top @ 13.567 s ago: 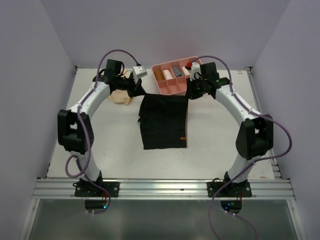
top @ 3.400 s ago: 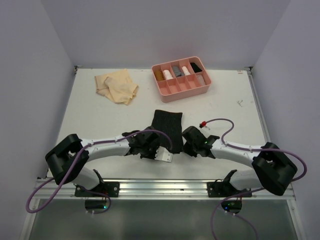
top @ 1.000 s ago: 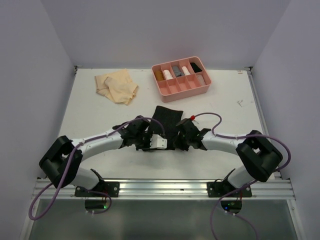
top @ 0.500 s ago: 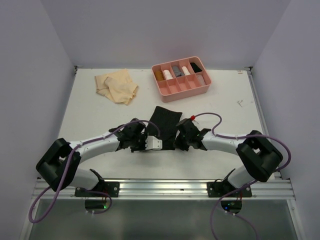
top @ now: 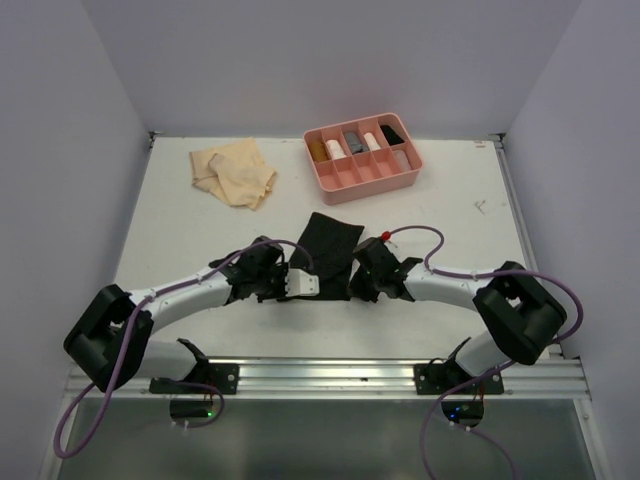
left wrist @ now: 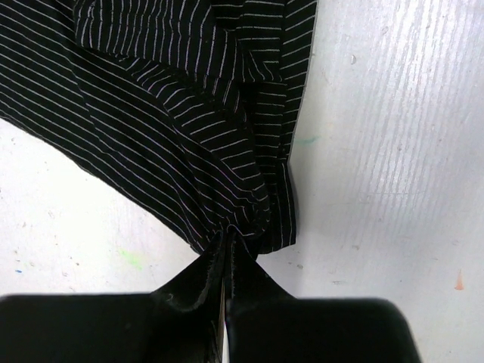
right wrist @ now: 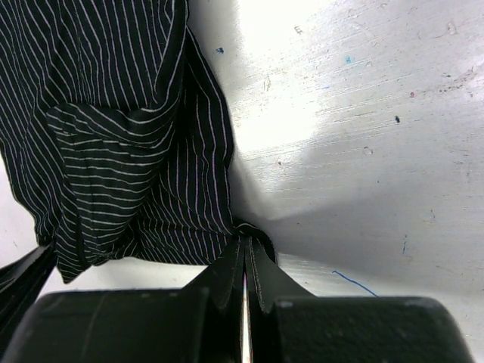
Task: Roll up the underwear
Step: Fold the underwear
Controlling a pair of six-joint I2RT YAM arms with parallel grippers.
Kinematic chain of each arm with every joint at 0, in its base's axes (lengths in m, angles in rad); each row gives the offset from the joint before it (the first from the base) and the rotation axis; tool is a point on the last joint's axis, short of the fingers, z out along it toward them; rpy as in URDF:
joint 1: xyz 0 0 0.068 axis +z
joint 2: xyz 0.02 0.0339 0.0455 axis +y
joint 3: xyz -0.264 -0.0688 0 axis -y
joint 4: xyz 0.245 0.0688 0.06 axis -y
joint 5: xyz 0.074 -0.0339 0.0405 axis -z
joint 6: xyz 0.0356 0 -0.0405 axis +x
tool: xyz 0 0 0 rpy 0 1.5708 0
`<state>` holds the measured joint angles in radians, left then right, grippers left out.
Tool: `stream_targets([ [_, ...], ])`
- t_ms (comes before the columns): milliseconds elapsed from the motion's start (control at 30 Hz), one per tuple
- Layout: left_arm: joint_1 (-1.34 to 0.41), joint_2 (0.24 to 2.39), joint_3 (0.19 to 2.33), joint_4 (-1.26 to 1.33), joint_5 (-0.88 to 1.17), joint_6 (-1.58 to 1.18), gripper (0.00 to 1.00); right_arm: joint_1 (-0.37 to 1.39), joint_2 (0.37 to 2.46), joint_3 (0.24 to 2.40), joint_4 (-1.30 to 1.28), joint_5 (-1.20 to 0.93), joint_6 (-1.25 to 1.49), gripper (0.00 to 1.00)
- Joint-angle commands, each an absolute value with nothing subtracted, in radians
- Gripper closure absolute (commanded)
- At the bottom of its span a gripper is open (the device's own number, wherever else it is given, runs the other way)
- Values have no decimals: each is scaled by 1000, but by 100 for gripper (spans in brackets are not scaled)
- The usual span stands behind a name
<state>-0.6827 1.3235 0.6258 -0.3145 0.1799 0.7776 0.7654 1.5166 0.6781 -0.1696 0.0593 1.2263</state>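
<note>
A black underwear [top: 331, 243] with thin pale stripes lies in a compact patch at the middle of the table. My left gripper [top: 316, 290] is shut on its near left corner, the cloth bunched at the tips [left wrist: 228, 246] and the striped fabric [left wrist: 174, 113] spreading away from them. My right gripper [top: 353, 284] is shut on the near right corner, pinching a small fold [right wrist: 243, 246] of the same fabric [right wrist: 113, 113]. Both grippers sit low at the table surface. A pale tan cloth [top: 233, 172] lies crumpled at the back left.
A pink divided tray [top: 370, 184] stands at the back centre-right with several rolled items in its compartments. Grey walls close in the table on the left, right and back. The arms' bases and an aluminium rail [top: 320, 375] line the near edge.
In the last second my left arm has drawn back to the left a little, still holding the cloth's corner. The right arm and the far part of the black underwear have hardly moved in that time.
</note>
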Motion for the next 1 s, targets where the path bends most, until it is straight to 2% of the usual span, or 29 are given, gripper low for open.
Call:
stream_targets([
  [0, -675, 1308, 614, -285, 181, 775, 100, 767, 1520, 634, -333, 81, 1180, 100],
  [167, -675, 1335, 630, -288, 215, 779, 99, 767, 1499, 638, -322, 32, 1161, 100],
  [267, -675, 1342, 647, -290, 247, 766, 80, 769, 1500, 647, -318, 9, 1141, 100],
  [367, -675, 1336, 686, -311, 290, 749, 69, 769, 1482, 652, -295, -34, 1123, 100],
  [433, -675, 1306, 699, -342, 351, 747, 66, 769, 1459, 658, -291, -46, 1115, 100],
  [567, -673, 1221, 736, -382, 457, 735, 61, 769, 1338, 666, -291, -60, 1114, 82],
  [700, -673, 1203, 790, -403, 531, 663, 57, 746, 1212, 655, -311, -11, 1129, 75],
  [967, -673, 1418, 928, -302, 525, 459, 57, 617, 1135, 629, -354, 34, 1128, 77],
])
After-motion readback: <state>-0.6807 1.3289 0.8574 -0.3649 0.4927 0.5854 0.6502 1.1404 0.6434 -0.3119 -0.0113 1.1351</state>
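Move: The left hand is still shut on the underwear's near-left corner and the right on its near-right corner, both about 1 cm above the cloth. The underwear's middle lies some 9 cm ahead and 10 cm right of the left hand, and about 9 cm ahead and 5 cm left of the right hand. From the right hand, the pink organizer is roughly 31 cm ahead and 3 cm right, the beige cloth 28 cm ahead and 26 cm left. The left hand eases back about a centimetre as its fingers open to under half and let go of its corner, then lifts about 8 cm while swinging some 8 cm right over the underwear's near part, rolling about 20 degrees so its left side sinks. The right hand, still pinching, first drags its corner back about 2 cm, then opens by a quarter, releases it and rises roughly 8 cm, returning forward as it rises and drifting 3 cm right, clear of the cloth's side, with a tilt of about 10 degrees. ##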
